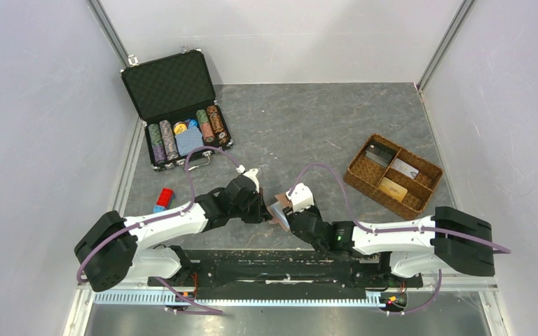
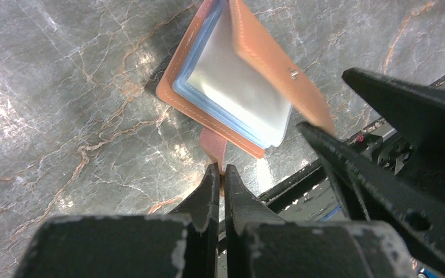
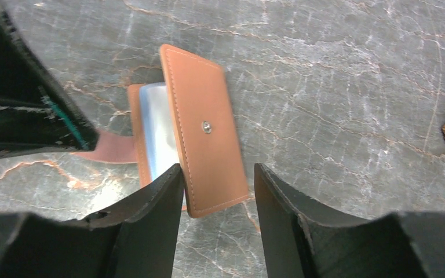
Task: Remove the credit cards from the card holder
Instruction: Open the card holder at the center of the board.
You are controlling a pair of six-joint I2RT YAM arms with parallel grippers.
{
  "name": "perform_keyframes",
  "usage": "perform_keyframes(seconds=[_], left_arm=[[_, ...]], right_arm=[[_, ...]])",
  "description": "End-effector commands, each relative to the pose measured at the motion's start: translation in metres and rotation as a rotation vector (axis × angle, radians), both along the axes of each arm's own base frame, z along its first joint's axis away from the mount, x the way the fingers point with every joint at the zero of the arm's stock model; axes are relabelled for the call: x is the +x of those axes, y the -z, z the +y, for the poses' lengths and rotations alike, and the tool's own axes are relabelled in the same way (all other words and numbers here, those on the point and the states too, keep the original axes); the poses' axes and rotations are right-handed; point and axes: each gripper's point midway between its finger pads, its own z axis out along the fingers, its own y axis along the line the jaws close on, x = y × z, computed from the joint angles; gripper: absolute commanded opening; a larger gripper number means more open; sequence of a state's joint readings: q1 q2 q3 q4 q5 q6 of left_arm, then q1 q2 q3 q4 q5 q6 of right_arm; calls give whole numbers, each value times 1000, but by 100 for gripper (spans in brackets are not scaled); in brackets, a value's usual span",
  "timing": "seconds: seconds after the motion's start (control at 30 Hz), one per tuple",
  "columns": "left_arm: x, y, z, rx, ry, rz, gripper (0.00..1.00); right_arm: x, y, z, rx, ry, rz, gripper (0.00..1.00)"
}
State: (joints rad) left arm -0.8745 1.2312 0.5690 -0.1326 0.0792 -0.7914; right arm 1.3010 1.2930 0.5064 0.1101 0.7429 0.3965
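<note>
The tan leather card holder [image 1: 279,208] hangs half open just above the table between my two grippers. My left gripper [image 2: 220,171] is shut on its short snap tab [image 2: 213,146]. Pale blue clear sleeves [image 2: 232,87] show between the two leather flaps; I cannot make out a card inside them. My right gripper [image 3: 217,169] is open, and the corner of the flap with the snap stud [image 3: 207,126] sits between its jaws, close to the left finger [image 3: 156,202]. Three credit cards lie in the woven tray: dark grey [image 1: 378,152], white [image 1: 404,168] and tan [image 1: 392,187].
The brown woven divided tray [image 1: 355,176] stands at the right. An open black chip case [image 1: 171,84] with striped chips sits at the back left. Red and blue blocks [image 1: 163,199] lie by the left arm. A black rail [image 1: 280,262] runs along the near edge.
</note>
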Motion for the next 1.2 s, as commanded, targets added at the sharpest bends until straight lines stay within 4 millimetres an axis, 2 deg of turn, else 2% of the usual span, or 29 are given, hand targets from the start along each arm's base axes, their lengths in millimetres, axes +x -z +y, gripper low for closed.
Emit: perform_keyframes(seconds=[0.0,0.13,0.2,0.27,0.37,0.53,0.7,0.87,0.97,1.07,1.17], left_arm=[[0,3,6,13,-17,-2,2],[-2,7,9,22,-15,2,2],[-2,11,14,43,-25,1,2],[-1,16,19,72,-43,1,2],[3,19,27,120,-70,-1,2],[19,14,42,209,-135,-34,2],[25,8,41,211,-148,-32,14],[29,9,45,247,-155,-40,25],[29,4,38,226,-132,-40,30],[29,-10,20,139,-89,-46,34],[32,-19,12,101,-80,-65,37]], right_arm=[[14,-12,-8,12,68,-20,48],[20,-8,-14,10,79,15,39],[24,-2,-15,12,71,49,30],[27,2,-19,19,78,69,15],[25,9,-22,76,77,115,0],[12,24,-20,202,104,224,0],[-1,40,-19,285,149,320,0],[-5,44,-21,306,171,348,0],[-5,40,-22,326,177,344,0],[-6,40,-26,343,192,344,0],[-7,43,-28,350,200,351,0]])
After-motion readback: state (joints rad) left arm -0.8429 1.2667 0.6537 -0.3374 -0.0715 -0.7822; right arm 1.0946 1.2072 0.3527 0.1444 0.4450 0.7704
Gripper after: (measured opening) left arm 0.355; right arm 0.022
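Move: The card holder's tan cover stands half raised, its middle about 3 cm ahead of the right hand, 1 cm to its left and 2 cm lower. The sleeves beneath lie roughly 1 cm ahead of the right hand, 2 cm left and 5 cm below; the strap sits about 6 cm to its left, level, some 2 cm below, already pinched by the left fingers. From the left hand the cover is about 4 cm ahead and 5 cm right, 1 cm below. The half-raised cover is taken between the right fingers, which go forward and right about 4 cm while closing on its edge, then keep the pinch and draw it back and down some 3 cm each way, the hand tipping about 25 degrees downward. The strap, still held by the left hand, is carried down about 2 cm and to the left by 4; then the left fingers open partway and let go. ##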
